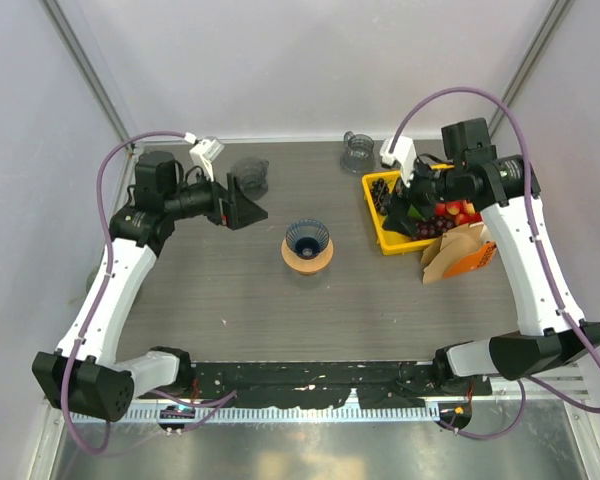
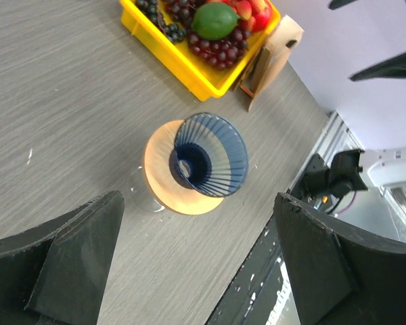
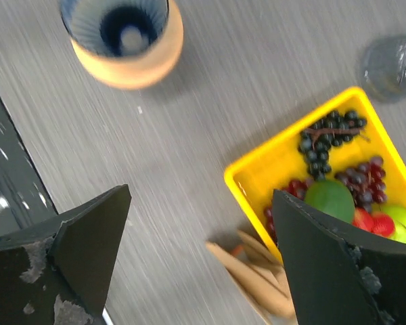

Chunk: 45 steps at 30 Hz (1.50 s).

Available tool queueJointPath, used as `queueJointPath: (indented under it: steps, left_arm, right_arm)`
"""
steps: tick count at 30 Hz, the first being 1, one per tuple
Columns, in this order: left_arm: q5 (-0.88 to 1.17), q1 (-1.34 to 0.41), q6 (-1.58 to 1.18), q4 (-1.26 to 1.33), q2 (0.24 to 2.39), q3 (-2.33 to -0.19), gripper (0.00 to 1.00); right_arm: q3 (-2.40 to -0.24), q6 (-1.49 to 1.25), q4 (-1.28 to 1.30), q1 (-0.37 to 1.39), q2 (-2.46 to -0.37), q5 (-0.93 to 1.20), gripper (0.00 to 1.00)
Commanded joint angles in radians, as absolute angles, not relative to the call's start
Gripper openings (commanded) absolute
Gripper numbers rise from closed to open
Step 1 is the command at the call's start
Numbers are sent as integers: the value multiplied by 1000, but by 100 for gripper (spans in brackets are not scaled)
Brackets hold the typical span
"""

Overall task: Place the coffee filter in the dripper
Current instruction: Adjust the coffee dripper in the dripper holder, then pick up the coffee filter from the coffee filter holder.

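Note:
The dripper is a blue ribbed cone on a tan wooden ring, standing mid-table with nothing in it. It also shows in the left wrist view and in the right wrist view. Brown paper coffee filters lean in a stack at the right, beside the yellow tray; they are visible as well in the wrist views. My left gripper hangs open up and to the left of the dripper, holding nothing. Over the tray's near edge, my right gripper is open and empty.
A yellow tray holds grapes, a lime and red fruit. A clear glass cup stands at the back. A darker cup sits at the back left behind my left gripper.

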<state>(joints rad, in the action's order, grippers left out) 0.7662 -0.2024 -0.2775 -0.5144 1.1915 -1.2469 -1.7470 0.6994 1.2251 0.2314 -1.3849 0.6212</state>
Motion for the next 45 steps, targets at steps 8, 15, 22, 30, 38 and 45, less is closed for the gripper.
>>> queueJointPath:
  steps: [8, 15, 22, 30, 38, 45]
  left_arm:
    - [894, -198, -249, -459, 1138, -1164, 94]
    - [893, -198, -271, -453, 1144, -1169, 94]
    - [902, -198, -321, -430, 1144, -1158, 93]
    - [908, -198, -324, -437, 1138, -1155, 94]
    - [911, -198, -324, -440, 1137, -1152, 94]
    - [913, -198, -333, -431, 1143, -1152, 94]
  right_arm:
    - [-1583, 1207, 1367, 233, -1489, 52, 59]
    - [-1438, 1291, 1221, 242, -1531, -57, 52]
    - [-1387, 1307, 1118, 241, -1592, -92, 51]
    - [-1350, 1338, 1068, 238, -1641, -132, 53]
    - [-1322, 1370, 1058, 219, -1670, -155, 54]
    - [-1302, 1402, 1032, 187, -1675, -176, 55]
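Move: The opened brown-and-orange coffee filter box lies about 18 cm to the right hand's right, some 3 cm farther out and 26 cm below. The yellow fruit tray's middle stands some 13 cm beyond the box and about 4 cm to the left of it; the blue dripper on its wooden ring is about 17 cm to the right hand's left, 1 cm ahead and 13 cm down. From the left hand, the filter box is roughly 49 cm to the right, 2 cm ahead and 25 cm lower. The right hand leaves the dripper side and drops about 21 cm while swinging some 14 cm right and then easing 5 cm forward, past the near edge of the fruit tray to just over the open coffee filter box, its descent slowing towards the end. On the way the wrist turns nearly 60 degrees so that fingers slanting to the left come to point steeply down, and they close from wide open to about half, any touch on the filters not visible; the left hand just draws back 2 to 3 cm and waits, open. ##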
